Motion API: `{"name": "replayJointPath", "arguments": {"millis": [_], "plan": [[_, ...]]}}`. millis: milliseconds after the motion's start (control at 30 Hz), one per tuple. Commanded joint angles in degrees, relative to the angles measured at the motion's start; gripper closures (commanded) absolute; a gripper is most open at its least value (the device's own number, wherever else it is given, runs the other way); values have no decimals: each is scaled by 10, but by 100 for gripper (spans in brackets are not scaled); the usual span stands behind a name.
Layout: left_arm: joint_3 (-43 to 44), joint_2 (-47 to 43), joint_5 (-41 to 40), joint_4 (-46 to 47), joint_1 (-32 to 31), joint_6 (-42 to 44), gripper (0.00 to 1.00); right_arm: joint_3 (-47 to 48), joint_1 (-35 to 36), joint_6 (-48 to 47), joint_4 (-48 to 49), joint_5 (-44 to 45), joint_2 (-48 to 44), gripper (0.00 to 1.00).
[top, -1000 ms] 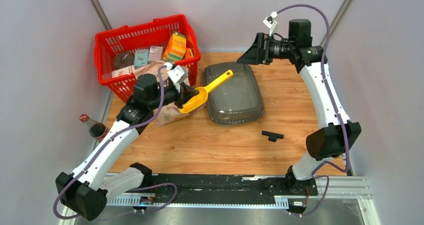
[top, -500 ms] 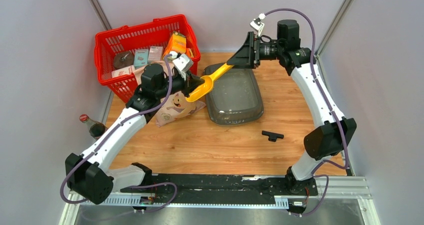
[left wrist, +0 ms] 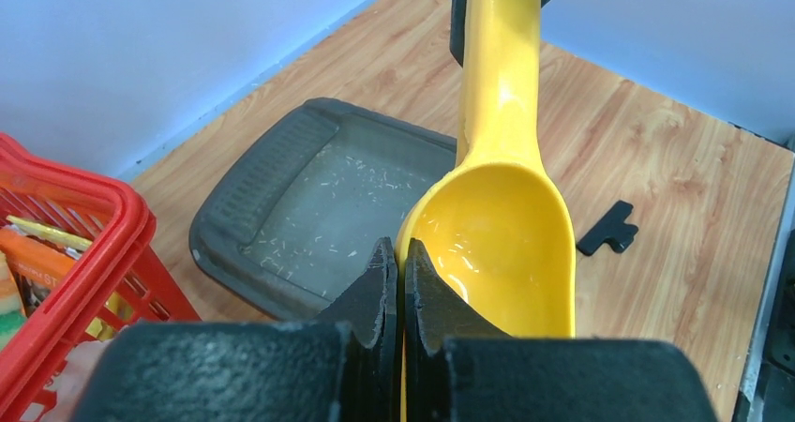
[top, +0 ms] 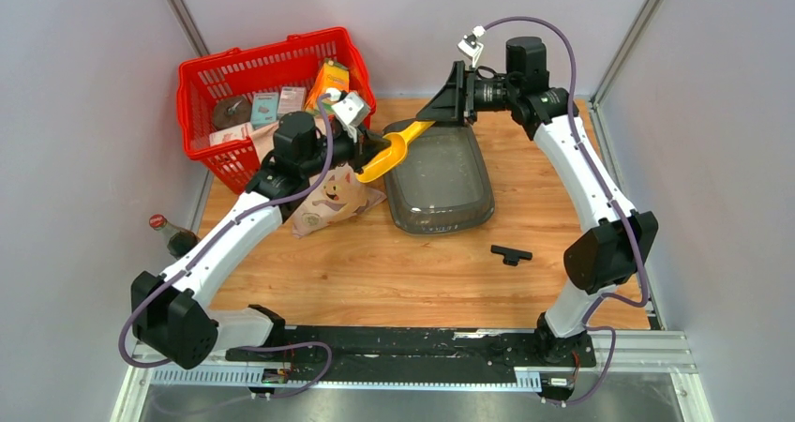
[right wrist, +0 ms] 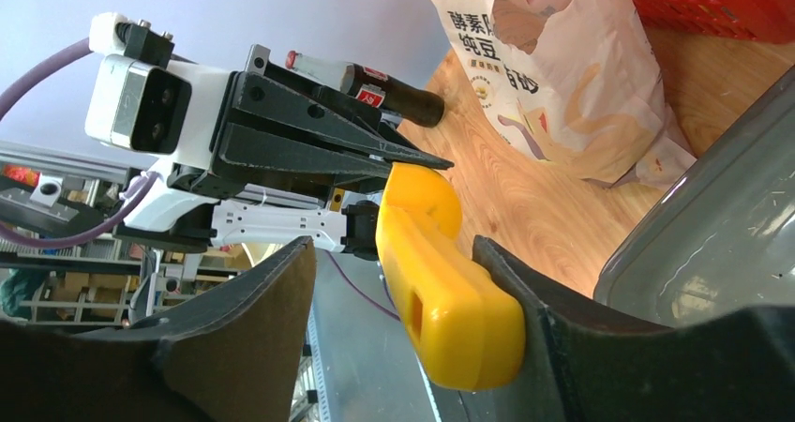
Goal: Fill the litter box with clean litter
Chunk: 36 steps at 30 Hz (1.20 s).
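Observation:
The litter box, a shallow dark grey tray, lies on the table with only a few pale specks of litter on its floor. A yellow scoop hangs empty over the tray's far left corner. My left gripper is shut on the rim of the scoop bowl. The right gripper stands open around the scoop handle. One finger touches the handle and a gap shows on the other side. In the top view the right gripper meets the handle's far end.
A beige cat-printed bag lies left of the tray, under my left arm. A red basket of groceries stands at the back left. A bottle sits off the table's left edge. A small black T-piece lies in front of the tray.
My left arm lifted the scoop and carried it toward the back. The right gripper swung left and came around the handle's end, its jaws narrowing.

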Motion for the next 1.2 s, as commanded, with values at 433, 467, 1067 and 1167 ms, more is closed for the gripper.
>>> {"name": "replayJointPath", "arguments": {"millis": [433,467,1067,1167], "plan": [[40,24,-14,52,-2,4,100,19,10,-12,29,-2,4,48],[40,26,-12,52,-3,4,100,21,10,-13,28,-1,4,49],[48,38,-19,31,-7,6,100,49,16,-15,41,15,24,67],[54,43,-18,21,-7,5,100,53,16,-26,41,21,24,92]]}}
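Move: The scoop's handle, bowl rim already in the left fingers, is about 8 cm to the left hand's right, 2 cm ahead and 4 cm higher; it already lies between the right gripper's open fingers, within some 1 cm of that hand point. From the left hand, the litter box is roughly 7 cm ahead, 12 cm right and 28 cm below, and the litter bag 14 cm left, 2 cm ahead and 22 cm below. Close the right gripper from about two-thirds open to roughly a quarter so its fingers pinch the scoop handle, easing that hand about 1 cm left and 1 cm forward, farther along the handle towards the bowl. Meanwhile keep the left fingers shut on the bowl rim and carry the scoop about 2 cm forward, hardly turning either wrist. ##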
